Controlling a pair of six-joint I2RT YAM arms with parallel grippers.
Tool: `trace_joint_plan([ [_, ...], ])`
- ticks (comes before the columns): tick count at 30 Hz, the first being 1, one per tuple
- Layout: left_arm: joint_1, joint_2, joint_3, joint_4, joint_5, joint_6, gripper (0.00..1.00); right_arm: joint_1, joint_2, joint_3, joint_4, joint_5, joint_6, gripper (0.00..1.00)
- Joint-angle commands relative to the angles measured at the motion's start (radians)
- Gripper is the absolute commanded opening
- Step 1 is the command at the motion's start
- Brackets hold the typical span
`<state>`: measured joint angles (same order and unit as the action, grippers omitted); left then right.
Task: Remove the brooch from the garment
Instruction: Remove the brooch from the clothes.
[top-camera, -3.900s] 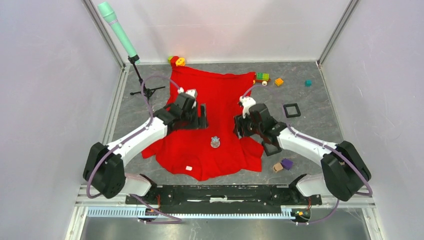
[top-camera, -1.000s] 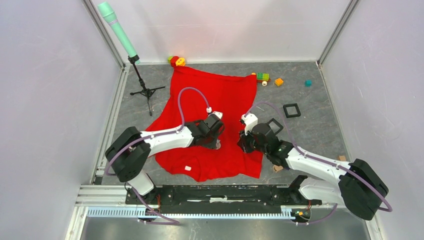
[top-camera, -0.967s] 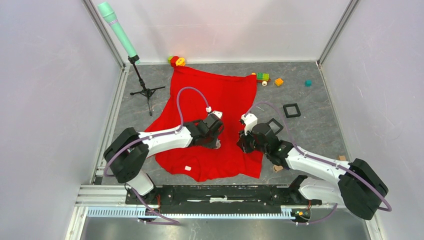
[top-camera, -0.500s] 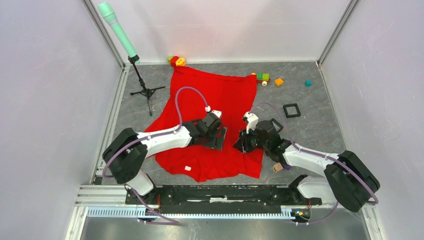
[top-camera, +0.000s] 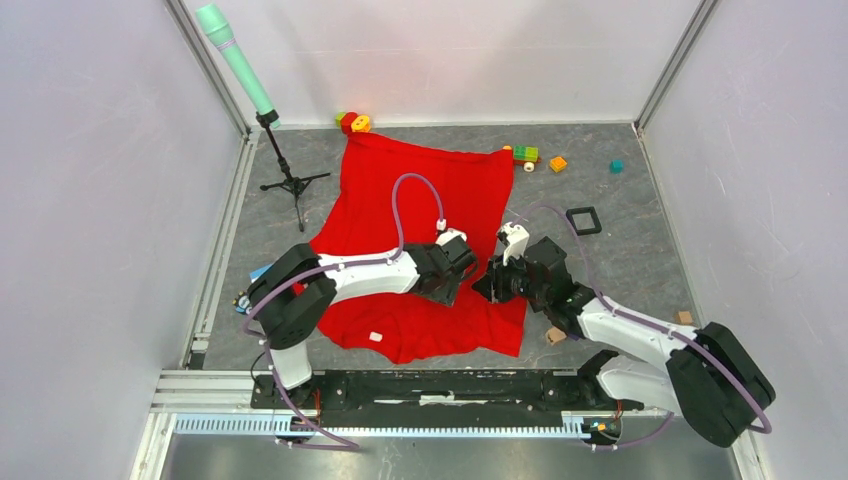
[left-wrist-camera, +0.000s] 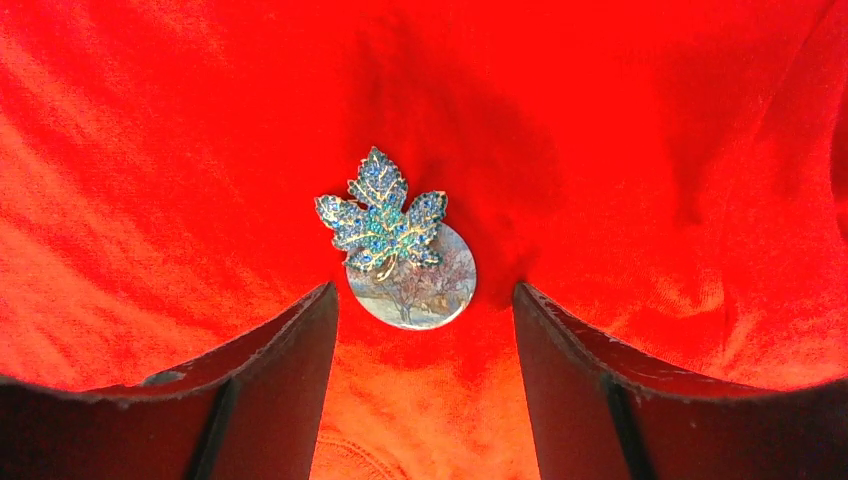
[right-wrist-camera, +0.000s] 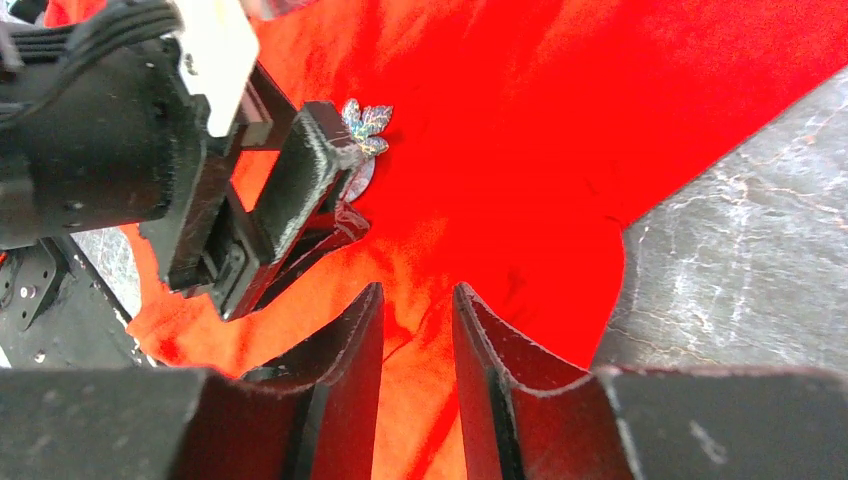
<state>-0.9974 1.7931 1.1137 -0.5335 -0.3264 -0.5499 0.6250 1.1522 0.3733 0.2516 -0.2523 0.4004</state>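
The red garment (top-camera: 420, 180) lies spread flat on the grey table. The brooch (left-wrist-camera: 381, 222), a small blue-green jewelled leaf with gold edging, sits on it and overlaps a round painted disc (left-wrist-camera: 420, 290). My left gripper (left-wrist-camera: 425, 292) is open, low over the cloth, its fingers either side of the disc just short of the brooch. In the top view the left gripper (top-camera: 452, 272) hides the brooch. The right wrist view shows the brooch (right-wrist-camera: 366, 124) beside a left finger. My right gripper (right-wrist-camera: 417, 295) hovers over the garment's right part, jaws narrowly apart over a crease.
A tripod stand (top-camera: 292, 184) with a green microphone (top-camera: 235, 55) stands at the back left. Toy blocks (top-camera: 525, 154) lie along the back edge. A black square frame (top-camera: 583, 220) lies right of the cloth, and small blocks (top-camera: 555, 335) sit by the right arm.
My left gripper has slid to the right across the garment and its jaws have closed a little. My right gripper has shifted slightly right and its jaws have partly closed.
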Motion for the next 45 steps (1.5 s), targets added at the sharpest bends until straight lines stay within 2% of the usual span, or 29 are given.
trace_joint_plan([
  [1,0.005,0.055,0.033,-0.03,-0.076,-0.037,0.69,-0.004,-0.062,-0.018,0.003,0.054,-0.02,0.37],
  [3,0.007,0.061,0.036,-0.026,-0.083,-0.032,0.62,-0.005,-0.066,-0.018,0.001,0.054,-0.022,0.37],
  [8,0.043,0.018,-0.001,0.01,-0.035,-0.011,0.35,-0.004,-0.052,-0.012,0.001,0.044,-0.03,0.37],
  [13,0.094,-0.094,-0.09,0.07,0.044,0.025,0.31,-0.004,-0.034,-0.009,0.021,0.017,-0.04,0.37],
  [18,0.156,-0.226,-0.182,0.166,0.201,0.031,0.3,-0.002,0.019,0.008,0.065,-0.05,-0.036,0.37],
  [21,0.189,-0.276,-0.218,0.203,0.257,0.031,0.25,0.01,0.058,0.026,0.083,-0.065,-0.028,0.39],
  [24,0.22,-0.299,-0.238,0.213,0.283,0.037,0.24,0.041,0.119,0.067,0.079,-0.051,-0.026,0.61],
  [27,0.255,-0.31,-0.262,0.231,0.319,0.042,0.23,0.073,0.18,0.095,0.103,-0.033,-0.007,0.71],
  [34,0.318,-0.318,-0.311,0.276,0.367,0.046,0.21,0.124,0.302,0.174,0.111,0.039,-0.012,0.71],
  [45,0.322,-0.378,-0.293,0.201,0.268,0.08,0.13,0.136,0.339,0.229,0.086,0.057,-0.048,0.65],
])
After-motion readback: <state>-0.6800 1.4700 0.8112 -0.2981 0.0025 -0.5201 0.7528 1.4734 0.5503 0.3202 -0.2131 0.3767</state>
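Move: The brooch lies on the garment almost under my left fingertips, about 1 cm ahead of my left hand and 2 cm below, with the fingers standing open either side of the round disc. The white tag is some 12 cm left of that hand and 7 cm back. From my right hand the brooch is about 8 cm left, 2 cm ahead and 6 cm lower; a wooden block lies roughly 12 cm to its right and 8 cm back. My left hand eases a little forward, closes on the brooch's round disc, then carries it about 5 cm left and slightly up, rolling some 20 degrees and keeping its pinch. After a small bob up, my right hand comes after it, down 2–3 cm and some 5 cm left across the garment, opening its fingers wide beside the brooch. ##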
